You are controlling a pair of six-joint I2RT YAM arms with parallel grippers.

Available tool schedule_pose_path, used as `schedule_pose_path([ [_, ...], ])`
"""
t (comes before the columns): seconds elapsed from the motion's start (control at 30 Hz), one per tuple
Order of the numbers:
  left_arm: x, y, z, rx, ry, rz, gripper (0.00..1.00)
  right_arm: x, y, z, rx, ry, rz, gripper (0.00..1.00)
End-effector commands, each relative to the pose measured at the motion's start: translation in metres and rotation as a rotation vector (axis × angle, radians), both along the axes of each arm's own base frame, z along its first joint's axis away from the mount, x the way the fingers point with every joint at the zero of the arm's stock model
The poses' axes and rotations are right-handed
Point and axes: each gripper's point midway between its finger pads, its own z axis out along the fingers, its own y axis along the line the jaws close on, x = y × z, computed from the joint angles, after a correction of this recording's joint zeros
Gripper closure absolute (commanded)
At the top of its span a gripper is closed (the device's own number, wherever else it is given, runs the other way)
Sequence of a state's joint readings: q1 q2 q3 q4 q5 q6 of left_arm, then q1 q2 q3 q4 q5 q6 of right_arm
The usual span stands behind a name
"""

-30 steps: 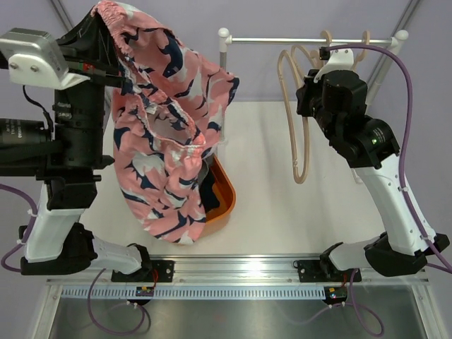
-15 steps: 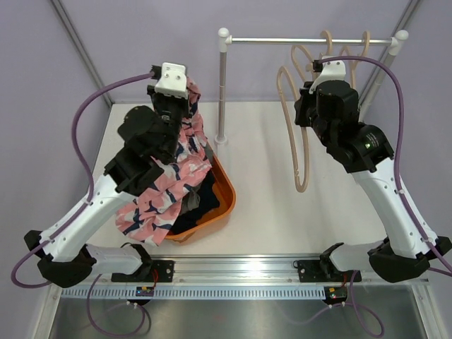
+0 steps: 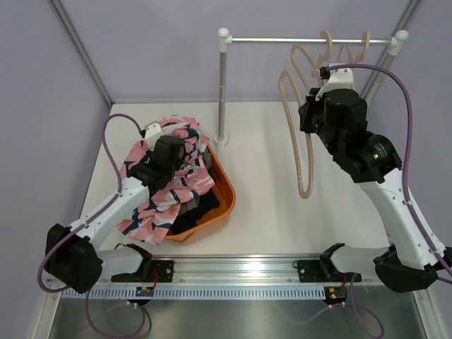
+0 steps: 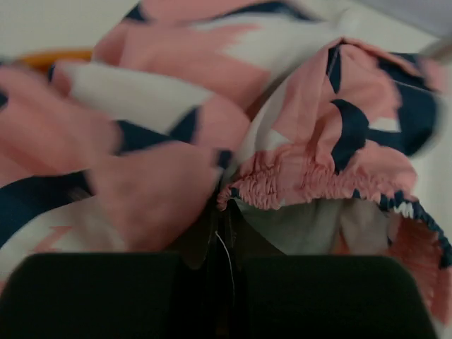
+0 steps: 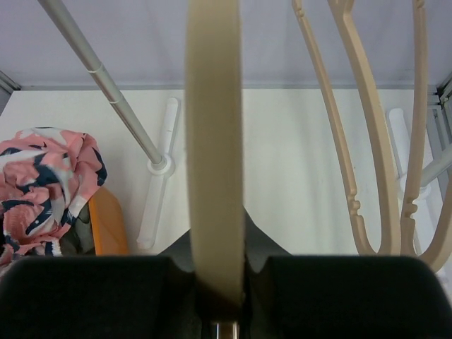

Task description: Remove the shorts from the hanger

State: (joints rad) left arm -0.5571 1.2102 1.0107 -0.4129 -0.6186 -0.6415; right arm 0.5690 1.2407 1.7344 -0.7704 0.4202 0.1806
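The pink patterned shorts (image 3: 152, 205) lie heaped over the left rim of the orange basket (image 3: 224, 191). My left gripper (image 3: 169, 152) sits low on top of them. In the left wrist view it (image 4: 224, 219) is shut on the shorts' gathered pink waistband (image 4: 304, 187). Dark navy cloth (image 3: 206, 203) and a bit of grey cloth (image 3: 185, 207) show inside the basket. My right gripper (image 3: 316, 99) is shut on a bare beige hanger (image 3: 305, 162) that dangles below the rail. That hanger (image 5: 215, 127) runs straight up between its jaws (image 5: 217, 236).
A metal rail (image 3: 282, 40) on a thin pole (image 3: 222, 92) spans the back, with more bare beige hangers (image 3: 342, 49) hooked on it, also seen in the right wrist view (image 5: 367, 176). The pole's foot (image 5: 161, 166) stands just behind the basket.
My left arm has swung down from high at the left, carrying the pink shorts onto the basket. The right arm and its hanger have barely shifted.
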Motion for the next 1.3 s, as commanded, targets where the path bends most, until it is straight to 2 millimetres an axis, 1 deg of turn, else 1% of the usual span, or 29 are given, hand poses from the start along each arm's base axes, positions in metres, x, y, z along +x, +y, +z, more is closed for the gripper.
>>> schedule_pose_path([
  [0.0,-0.009,0.002,-0.071,-0.334,0.162,0.105,1.0,-0.005,-0.001,0.02,0.062,-0.066,0.01,1.0],
  [0.03,-0.008,0.002,-0.08,-0.369,0.178,0.126,1.0,-0.006,-0.001,0.021,0.065,-0.067,0.013,1.0],
  [0.07,-0.008,0.002,-0.1,-0.377,0.226,0.14,1.0,-0.007,-0.001,0.02,0.068,-0.066,0.012,1.0],
  [0.1,-0.014,0.001,-0.12,-0.419,0.289,0.134,1.0,-0.006,-0.001,0.018,0.066,-0.062,0.015,1.0],
  [0.13,-0.009,-0.006,-0.127,-0.478,0.298,0.134,1.0,-0.007,0.0,0.018,0.067,-0.06,0.016,1.0],
  [0.17,-0.015,-0.003,-0.159,-0.494,0.378,0.163,1.0,-0.007,0.0,0.017,0.07,-0.058,0.017,1.0],
  [0.2,-0.02,-0.027,-0.192,-0.62,0.509,0.136,1.0,-0.008,0.002,0.014,0.074,-0.049,0.026,1.0],
  [0.23,-0.02,-0.027,-0.193,-0.621,0.51,0.135,1.0,-0.008,0.002,0.014,0.075,-0.049,0.026,1.0],
  [0.27,-0.026,-0.029,-0.214,-0.615,0.578,0.147,1.0,-0.008,0.002,0.013,0.075,-0.047,0.027,1.0],
  [0.3,-0.024,-0.033,-0.218,-0.623,0.594,0.142,1.0,-0.007,0.003,0.012,0.072,-0.042,0.029,1.0],
  [0.4,-0.027,-0.031,-0.234,-0.607,0.627,0.157,1.0,-0.008,0.002,0.01,0.068,-0.036,0.027,1.0],
  [0.5,-0.028,-0.024,-0.234,-0.555,0.631,0.165,1.0,-0.009,0.002,0.01,0.064,-0.035,0.029,1.0],
  [0.57,-0.023,-0.015,-0.226,-0.506,0.604,0.184,1.0,-0.009,0.002,0.011,0.067,-0.035,0.032,1.0],
  [0.6,-0.026,-0.01,-0.223,-0.482,0.609,0.189,1.0,-0.009,0.004,0.01,0.068,-0.033,0.039,1.0],
  [0.63,-0.02,-0.008,-0.207,-0.477,0.566,0.184,1.0,-0.008,0.004,0.008,0.066,-0.029,0.038,1.0],
  [0.67,-0.018,0.0,-0.2,-0.446,0.537,0.205,0.99,-0.007,0.005,0.008,0.066,-0.026,0.04,1.0],
  [0.7,-0.021,0.004,-0.194,-0.425,0.535,0.212,0.95,-0.007,0.006,0.008,0.067,-0.027,0.042,1.0],
  [0.73,-0.018,0.007,-0.18,-0.421,0.494,0.209,0.88,-0.006,0.006,0.007,0.064,-0.023,0.042,1.0],
  [0.83,-0.017,0.019,-0.158,-0.369,0.446,0.218,0.84,-0.005,0.008,0.008,0.065,-0.025,0.045,1.0],
  [0.87,-0.013,0.022,-0.141,-0.366,0.396,0.219,0.81,-0.005,0.008,0.009,0.066,-0.026,0.046,1.0],
  [0.93,-0.015,0.027,-0.127,-0.349,0.365,0.219,0.77,-0.003,0.01,0.009,0.062,-0.023,0.05,1.0],
  [0.97,-0.012,0.031,-0.109,-0.348,0.313,0.214,0.73,-0.002,0.01,0.011,0.059,-0.023,0.051,1.0],
  [1.03,-0.012,0.033,-0.093,-0.339,0.277,0.203,0.67,0.0,0.011,0.01,0.051,-0.02,0.052,1.0],
  [1.07,-0.012,0.035,-0.078,-0.332,0.24,0.188,0.58,0.001,0.011,0.011,0.048,-0.022,0.051,1.0],
  [1.13,-0.007,0.035,-0.054,-0.332,0.188,0.163,0.48,0.004,0.012,0.01,0.036,-0.024,0.051,1.0],
  [1.17,-0.007,0.034,-0.044,-0.318,0.171,0.127,0.42,0.006,0.012,0.011,0.032,-0.028,0.048,1.0],
  [1.2,-0.003,0.032,-0.022,-0.327,0.123,0.103,0.34,0.009,0.013,0.011,0.024,-0.029,0.051,1.0],
  [1.23,-0.001,0.029,-0.012,-0.324,0.1,0.072,0.32,0.011,0.014,0.011,0.02,-0.029,0.055,1.0],
  [1.27,0.001,0.02,0.001,-0.314,0.076,-0.015,0.3,0.013,0.018,0.014,0.026,-0.038,0.071,1.0],
])
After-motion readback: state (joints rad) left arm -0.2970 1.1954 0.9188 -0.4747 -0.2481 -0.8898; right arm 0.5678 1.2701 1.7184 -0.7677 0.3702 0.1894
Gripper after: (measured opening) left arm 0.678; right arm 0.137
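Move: My shut left fingers hold the pink shorts above the far part of the orange basket. The basket's middle lies about 7 cm back, 2 cm to the right and some 14 cm below. The navy shorts in it are about 15 cm back, 5 cm right and 17 cm down; the foot of the rack's left post is roughly 10 cm ahead, 14 cm right and 20 cm down. From my right hand the basket lies about 6 cm back, 36 cm left and 36 cm below. I plunge my left hand about 17 cm down into the basket with the pink shorts, swinging a little left, then right and forward near the bottom while the wrist rolls some 30 degrees left side down and tips nose-down. There I open my fingers, let go of the shorts and draw back, left and about 10 cm up, fingers still opening. ##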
